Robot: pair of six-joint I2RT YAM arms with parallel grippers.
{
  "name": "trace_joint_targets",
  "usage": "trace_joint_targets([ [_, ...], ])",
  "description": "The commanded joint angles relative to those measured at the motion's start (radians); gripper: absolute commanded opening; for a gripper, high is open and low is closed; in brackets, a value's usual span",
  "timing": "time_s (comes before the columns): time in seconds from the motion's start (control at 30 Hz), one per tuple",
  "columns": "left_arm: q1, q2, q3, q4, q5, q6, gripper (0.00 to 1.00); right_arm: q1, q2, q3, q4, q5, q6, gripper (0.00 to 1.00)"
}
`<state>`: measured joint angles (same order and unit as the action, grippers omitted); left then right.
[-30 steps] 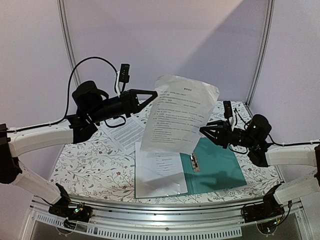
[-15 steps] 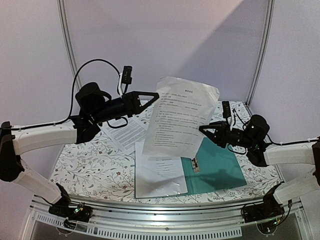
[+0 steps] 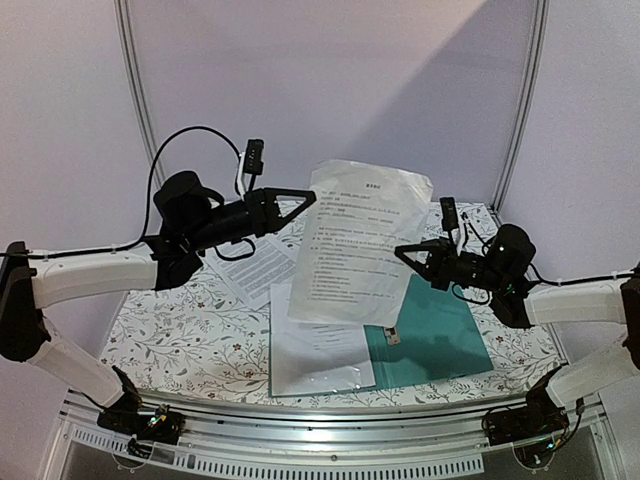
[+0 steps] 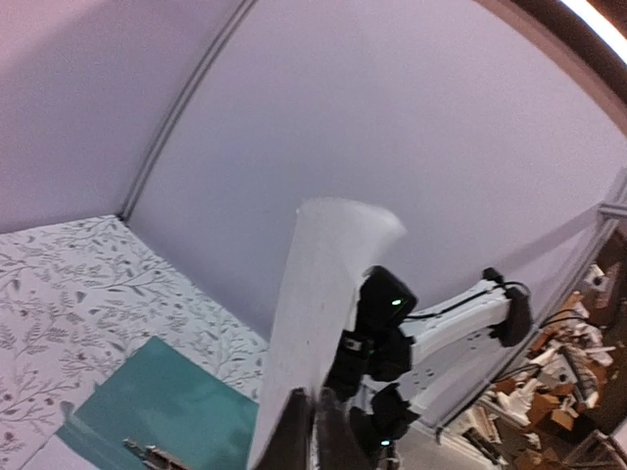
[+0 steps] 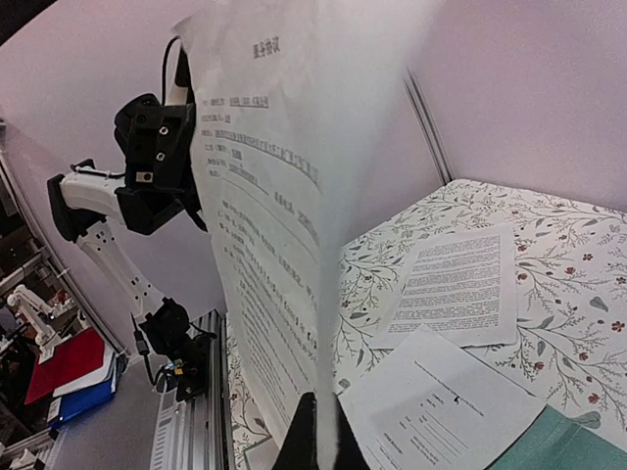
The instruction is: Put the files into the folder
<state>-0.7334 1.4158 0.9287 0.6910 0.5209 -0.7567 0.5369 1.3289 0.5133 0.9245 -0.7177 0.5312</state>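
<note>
A white printed sheet (image 3: 362, 240) hangs upright in the air above the open teal folder (image 3: 435, 335). My left gripper (image 3: 308, 198) is shut on the sheet's upper left edge; in the left wrist view the sheet (image 4: 318, 313) rises edge-on from the gripper (image 4: 315, 416). My right gripper (image 3: 402, 252) is shut on the sheet's right edge; the right wrist view shows the sheet (image 5: 284, 225) rising from the gripper (image 5: 320, 416). Another sheet (image 3: 318, 348) lies on the folder's left half. The silver clip (image 3: 391, 333) sits at the spine. A third sheet (image 3: 252, 268) lies on the table behind.
The floral tablecloth (image 3: 170, 330) covers the table. A curved metal rail (image 3: 330, 420) runs along the near edge. White backdrop walls and two frame poles stand behind. The arm bases sit at the near left and right corners.
The held sheet has stayed nearly in place; its lower edge still hangs clear above the sheet lying on the folder. The arms drew slightly together.
</note>
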Motion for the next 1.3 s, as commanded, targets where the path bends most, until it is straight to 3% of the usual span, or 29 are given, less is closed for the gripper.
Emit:
trace_joint_targets([
  [0.0,0.027,-0.004,0.072,-0.307,-0.184,0.133,0.23,0.005,-0.006,0.133,-0.329,-0.009,-0.024,0.0],
  [0.07,0.043,0.0,0.113,-0.469,-0.3,0.179,0.46,-0.003,-0.021,0.185,-0.459,-0.028,-0.063,0.0],
  [0.17,0.075,0.018,0.179,-0.697,-0.5,0.233,0.58,-0.044,-0.055,0.266,-0.64,-0.046,-0.089,0.0],
  [0.27,0.154,0.058,0.258,-0.922,-0.573,0.251,0.6,-0.083,-0.044,0.416,-0.979,-0.03,-0.147,0.0],
  [0.43,0.243,0.111,0.274,-1.019,-0.573,0.284,0.61,-0.125,0.058,0.632,-1.408,-0.076,-0.223,0.0],
  [0.57,0.265,0.135,0.235,-0.997,-0.61,0.316,0.6,-0.135,0.128,0.628,-1.51,-0.234,-0.192,0.0],
  [0.67,0.284,0.158,0.229,-0.999,-0.598,0.334,0.6,-0.14,0.135,0.603,-1.572,-0.249,-0.184,0.0],
  [0.77,0.303,0.179,0.222,-1.001,-0.56,0.334,0.6,-0.16,0.167,0.594,-1.699,-0.165,-0.237,0.0],
  [0.9,0.32,0.186,0.217,-1.002,-0.529,0.326,0.59,-0.17,0.236,0.589,-1.791,0.123,-0.278,0.0],
  [1.27,0.336,0.194,0.206,-0.99,-0.489,0.312,0.58,-0.253,0.328,0.634,-1.884,0.558,-0.335,0.0],
])
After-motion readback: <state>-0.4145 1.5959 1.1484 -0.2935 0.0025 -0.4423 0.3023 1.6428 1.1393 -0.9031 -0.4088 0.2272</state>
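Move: The right hand's goal is the green folder's open right cover, its middle roughly 10 cm right of this hand, 2 cm farther out and 25 cm below. The metal clip on the spine is almost straight beneath that hand, 3 cm ahead, 1 cm right; the filed sheet lies 12 cm left, 1 cm nearer. From the left hand, the loose pages lie some 17 cm ahead, 15 cm left and 35 cm down. The sheet held up between both grippers is let go by the left fingers, which open and swing clear about 15 cm forward, 18 cm left and 20 cm down towards the loose pages. The right hand keeps its pinch on the sheet's right edge, first goes forward and up about 5 cm, then draws back and swings down and right onto the right cover, fingers tipping steeply downwards. ##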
